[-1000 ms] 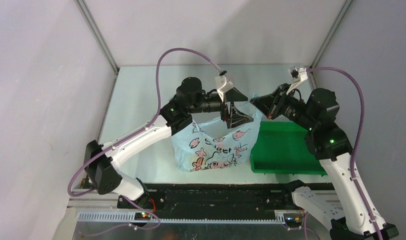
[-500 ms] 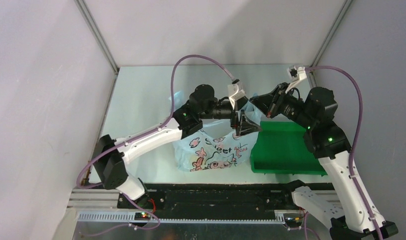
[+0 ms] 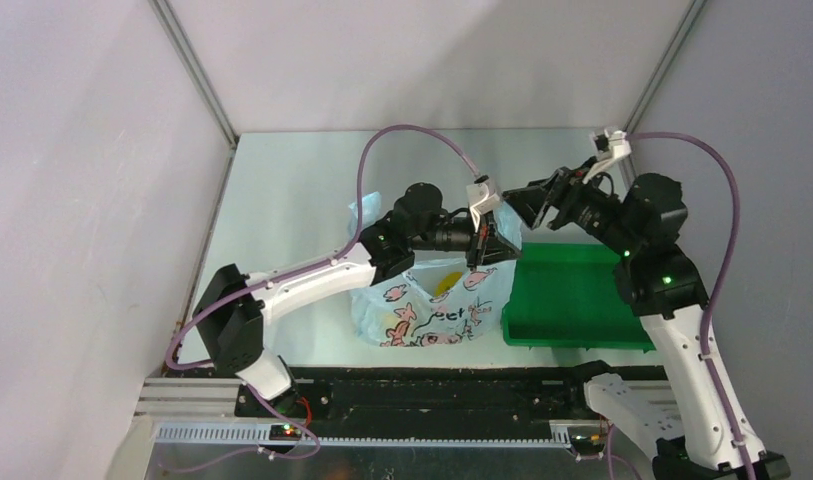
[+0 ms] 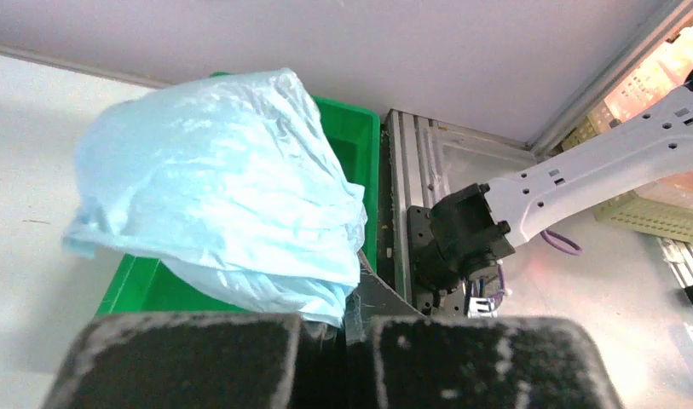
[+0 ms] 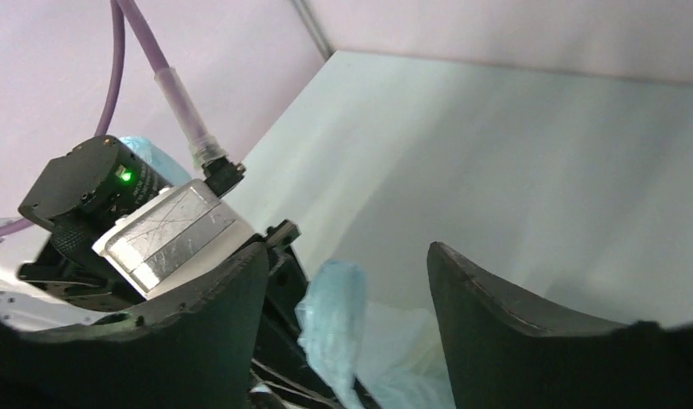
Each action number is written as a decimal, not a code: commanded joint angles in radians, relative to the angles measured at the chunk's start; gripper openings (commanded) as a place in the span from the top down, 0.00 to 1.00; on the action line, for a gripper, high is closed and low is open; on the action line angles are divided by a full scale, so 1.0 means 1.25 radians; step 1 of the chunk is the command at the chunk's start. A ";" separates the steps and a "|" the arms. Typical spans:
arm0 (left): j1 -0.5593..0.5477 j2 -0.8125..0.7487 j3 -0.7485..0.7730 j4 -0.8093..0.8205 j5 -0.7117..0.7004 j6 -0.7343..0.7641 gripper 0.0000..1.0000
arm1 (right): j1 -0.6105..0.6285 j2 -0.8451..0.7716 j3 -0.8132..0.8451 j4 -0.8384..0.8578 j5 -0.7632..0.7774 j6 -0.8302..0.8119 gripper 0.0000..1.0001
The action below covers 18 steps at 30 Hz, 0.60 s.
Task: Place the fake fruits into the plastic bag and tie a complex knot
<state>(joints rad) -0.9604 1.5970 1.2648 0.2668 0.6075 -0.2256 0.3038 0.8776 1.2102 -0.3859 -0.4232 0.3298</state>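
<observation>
The light-blue plastic bag (image 3: 432, 305) with pink print stands on the table. A yellow fruit (image 3: 444, 285) shows dimly through its upper side; the green grapes are hidden. My left gripper (image 3: 500, 240) is at the bag's top right and is shut on a bunched part of the bag (image 4: 232, 179), as the left wrist view (image 4: 344, 322) shows. My right gripper (image 3: 520, 203) is open, just right of and behind the left one. In the right wrist view (image 5: 347, 260) a strip of the bag (image 5: 332, 317) hangs between its spread fingers, untouched.
A rigid green tray (image 3: 582, 330) lies right of the bag, touching it, under the right arm; it also shows in the left wrist view (image 4: 364, 136). The left wrist's body and purple cable (image 5: 155, 230) sit close left of the right fingers. Walls enclose the table.
My left gripper has moved right and down with the bag's top, which is now pulled toward the tray. My right gripper has shifted slightly back and stays open.
</observation>
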 commanded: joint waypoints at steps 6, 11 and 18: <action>-0.005 -0.059 -0.019 0.029 0.068 0.030 1.00 | -0.149 -0.056 -0.003 -0.003 -0.351 -0.105 0.14; -0.005 -0.075 -0.026 0.021 0.097 0.045 1.00 | -0.165 -0.099 -0.104 0.116 -0.477 -0.061 0.12; -0.005 -0.100 -0.048 0.027 0.104 0.056 1.00 | -0.172 -0.116 -0.223 0.285 -0.534 0.056 0.16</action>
<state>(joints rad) -0.9627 1.5219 1.2083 0.2680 0.7109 -0.1894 0.0952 0.7410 0.9779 -0.2104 -1.0000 0.3016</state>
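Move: The bag-handle tuft, pinched in my left fingers, stands roughly 3 cm ahead of my left hand and 4 cm above it, level sideways. From my open right hand that tuft lies about 2 cm back, 2 cm left and 6 cm below. The filled bag body hangs some 10 cm back, 9 cm left and 29 cm below my right hand; the green tray's middle is about 6 cm back, 22 cm right and 38 cm below. My right hand first swings about 2 cm right, then draws back some 6 cm, coming back left and sinking about 3 cm, while it turns roughly 20 degrees counter-clockwise to point at the tuft's side, and its part-open fingers spread wide. My left hand keeps its shut pinch on the bag handle and draws it about 3 cm back, a little left and up. ##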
